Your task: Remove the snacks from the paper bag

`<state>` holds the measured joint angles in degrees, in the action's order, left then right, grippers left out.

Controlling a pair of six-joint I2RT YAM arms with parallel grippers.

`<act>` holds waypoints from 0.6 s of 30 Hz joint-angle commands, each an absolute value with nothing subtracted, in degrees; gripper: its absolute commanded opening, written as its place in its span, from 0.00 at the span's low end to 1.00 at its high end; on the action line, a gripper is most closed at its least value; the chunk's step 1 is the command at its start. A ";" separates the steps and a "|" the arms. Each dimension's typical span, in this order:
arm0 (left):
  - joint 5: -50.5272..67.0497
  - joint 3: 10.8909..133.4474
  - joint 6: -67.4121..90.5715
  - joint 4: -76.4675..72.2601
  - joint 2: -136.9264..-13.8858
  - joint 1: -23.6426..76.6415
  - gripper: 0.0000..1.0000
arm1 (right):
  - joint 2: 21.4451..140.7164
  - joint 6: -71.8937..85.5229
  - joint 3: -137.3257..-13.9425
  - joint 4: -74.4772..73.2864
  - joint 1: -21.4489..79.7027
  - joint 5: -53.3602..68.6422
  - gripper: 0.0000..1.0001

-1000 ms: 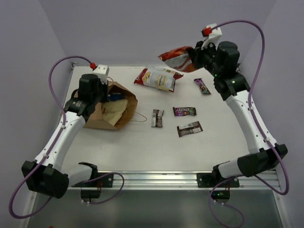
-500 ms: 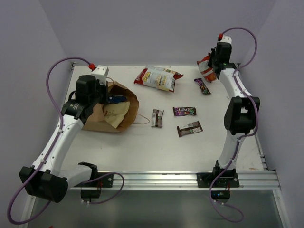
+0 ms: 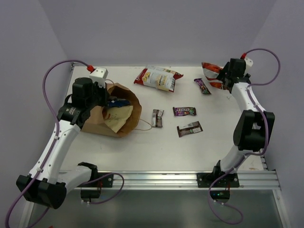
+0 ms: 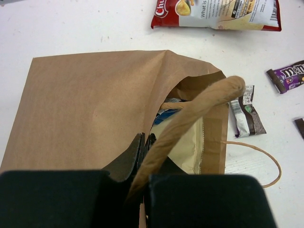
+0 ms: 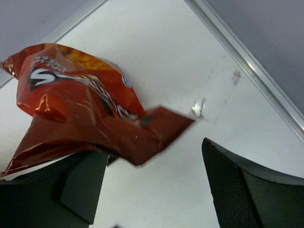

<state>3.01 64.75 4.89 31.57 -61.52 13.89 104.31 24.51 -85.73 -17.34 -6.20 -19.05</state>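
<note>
The brown paper bag [image 3: 102,116] lies on its side at the left, mouth facing right. My left gripper [image 3: 105,94] is shut on its upper rim [image 4: 142,142], with a loop handle [image 4: 199,107] arching in front of the jaws. A blue-white packet [image 4: 168,105] and a tan packet [image 4: 183,142] show inside the mouth. My right gripper [image 3: 220,78] is at the far right corner, jaws wide open [image 5: 151,154]. The orange-red chip bag [image 5: 76,109] rests against its left finger, just above the table; it also shows from above [image 3: 210,70].
On the table lie a white-red chip bag [image 3: 158,78], a purple bar [image 3: 202,86], a purple candy packet [image 3: 184,111], a dark brown bar [image 3: 189,128] and a brown-silver bar [image 3: 157,118]. The bag's second handle [image 3: 141,118] lies on the table. The table's metal edge [image 5: 247,61] runs close to the right gripper.
My right arm swung the orange-red chip bag to the far right corner, lowered it and opened its jaws. My left gripper kept its hold on the bag, which opened a little wider.
</note>
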 commanded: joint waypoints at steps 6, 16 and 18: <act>6.33 65.48 4.04 31.20 -57.48 13.54 0.00 | 81.49 29.97 -68.57 -14.86 -6.33 -19.16 0.88; 6.50 65.83 3.78 32.17 -56.25 13.54 0.00 | 68.20 15.32 -59.24 -1.07 8.41 3.66 0.85; 7.20 65.92 3.69 31.99 -56.25 13.54 0.00 | 68.99 8.92 -59.76 1.13 17.11 10.15 0.84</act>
<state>5.37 64.75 4.86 33.76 -57.71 13.89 69.47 19.62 -59.68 -6.74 9.08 -2.94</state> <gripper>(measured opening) 0.016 0.843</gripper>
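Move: From the right hand the paper bag's open mouth lies about 57 cm left, 20 cm back and some 6 cm lower. The just-freed red packet is about 8 cm left and 1 cm ahead, the purple packet 15 cm left and 5 cm back, the M&M's bar 25 cm left and 18 cm back, all roughly 12 cm below. From the left hand the mouth is about 10 cm right, 6 cm back and 10 cm below. Open right hand backs off 10 cm, rising, then swings left towards the bag the left still pinches. ##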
